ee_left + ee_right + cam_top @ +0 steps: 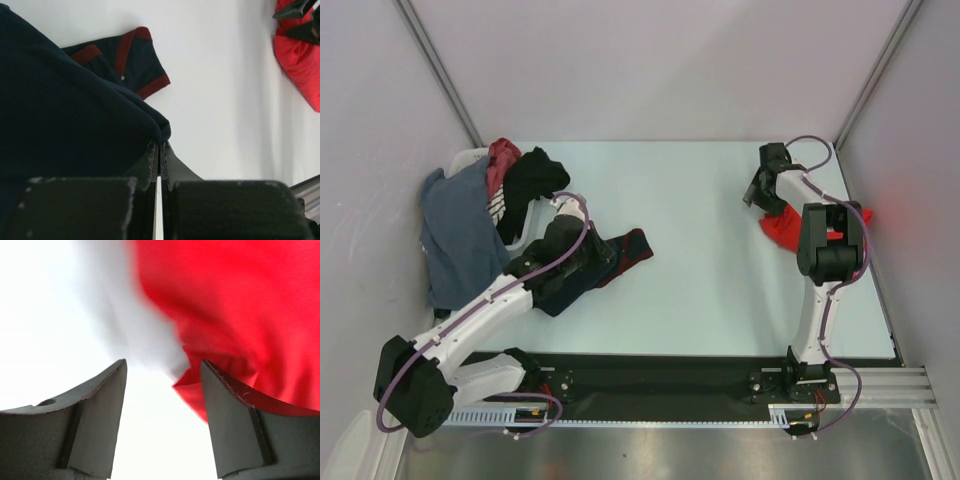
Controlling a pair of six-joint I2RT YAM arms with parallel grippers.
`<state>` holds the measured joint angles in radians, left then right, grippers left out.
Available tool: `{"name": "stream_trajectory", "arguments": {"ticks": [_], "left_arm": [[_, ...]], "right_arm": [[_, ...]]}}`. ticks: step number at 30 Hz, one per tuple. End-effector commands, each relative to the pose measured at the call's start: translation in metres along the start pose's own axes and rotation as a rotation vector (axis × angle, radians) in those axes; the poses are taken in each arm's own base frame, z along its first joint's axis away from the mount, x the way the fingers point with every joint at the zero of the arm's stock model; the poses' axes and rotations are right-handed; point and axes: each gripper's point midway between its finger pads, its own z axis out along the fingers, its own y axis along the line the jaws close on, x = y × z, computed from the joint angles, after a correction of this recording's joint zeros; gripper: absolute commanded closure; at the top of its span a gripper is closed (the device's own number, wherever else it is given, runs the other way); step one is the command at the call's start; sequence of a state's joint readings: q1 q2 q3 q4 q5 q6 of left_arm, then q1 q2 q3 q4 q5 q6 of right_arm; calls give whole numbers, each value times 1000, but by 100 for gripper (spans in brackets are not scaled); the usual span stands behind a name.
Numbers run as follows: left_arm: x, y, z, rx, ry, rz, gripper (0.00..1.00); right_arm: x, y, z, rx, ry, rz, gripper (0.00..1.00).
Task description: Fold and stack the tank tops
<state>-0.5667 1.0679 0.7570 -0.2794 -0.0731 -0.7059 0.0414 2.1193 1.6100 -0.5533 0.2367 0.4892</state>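
Note:
The navy tank top (625, 252) with maroon trim lies crumpled left of the table's middle. My left gripper (582, 262) is shut on a fold of it. In the left wrist view the jaws (161, 146) pinch the navy cloth (65, 110) at their tips, and the maroon-trimmed neck (127, 50) lies beyond. The red tank top (783, 229) is bunched at the far right. My right gripper (765, 192) is open just beside it. In the right wrist view the red cloth (235, 305) reaches the right finger (225, 410), with nothing held between the jaws (162, 371).
A white basket (460, 160) stands at the far left corner. It holds a grey-blue garment (460, 235) hanging over its side, a black one (532, 178) and a reddish one (503, 157). Walls close in on both sides. The red top also shows in the left wrist view (300, 65).

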Motion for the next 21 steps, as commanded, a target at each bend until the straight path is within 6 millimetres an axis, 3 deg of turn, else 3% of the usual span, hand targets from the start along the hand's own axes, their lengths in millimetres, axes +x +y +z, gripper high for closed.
{"name": "stream_trajectory", "arguments": {"ticks": [1,4,5,8,13,17,21], "left_arm": [[-19,-35,-5,84,-35,36,100],[-15,-37,-7,83,-29,46,100],[-15,-37,-7,80,-34,48,100],[-14,-38,-9,81,-36,43,100],[-16,-47,-13,94,-40,51,100],[-13,-51,-14,101,-33,60,100],[-11,-53,-14,100,-28,63,100]], "right_arm": [[-21,30,-41,-114,-69,-38,35],[-16,39,-54,-169,-70,-84,35],[-18,45,-67,-186,-94,-101,35],[-14,42,-79,-192,-106,-129,36],[-19,14,-95,-160,-148,-78,36],[-21,-8,-79,-68,-145,-53,37],[-13,-7,-51,-51,-108,-43,39]]}}
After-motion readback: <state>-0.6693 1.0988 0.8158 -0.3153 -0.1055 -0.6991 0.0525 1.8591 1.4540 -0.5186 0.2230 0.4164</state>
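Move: My left hand still pinches the navy tank top. The bare middle of the table lies some 18 cm to that hand's right, level with it and 15 cm below; the navy strap end lies about 6 cm right, 5 cm ahead, 15 below. The red tank top's middle is about 11 cm right, 7 cm back and 3 cm below my right hand, and the navy strap end roughly 34 cm left and 11 cm back of that hand. I lift my open right hand up off the red tank top's left corner, about 7 cm, swinging left some 4 cm and then back right, drawing a little towards my base; its fingers tip up slightly and it begins to sink at the end. Meanwhile my left hand keeps its pinch and eases right about 3 cm, slightly back and up, edging the navy cloth towards the bare table. ##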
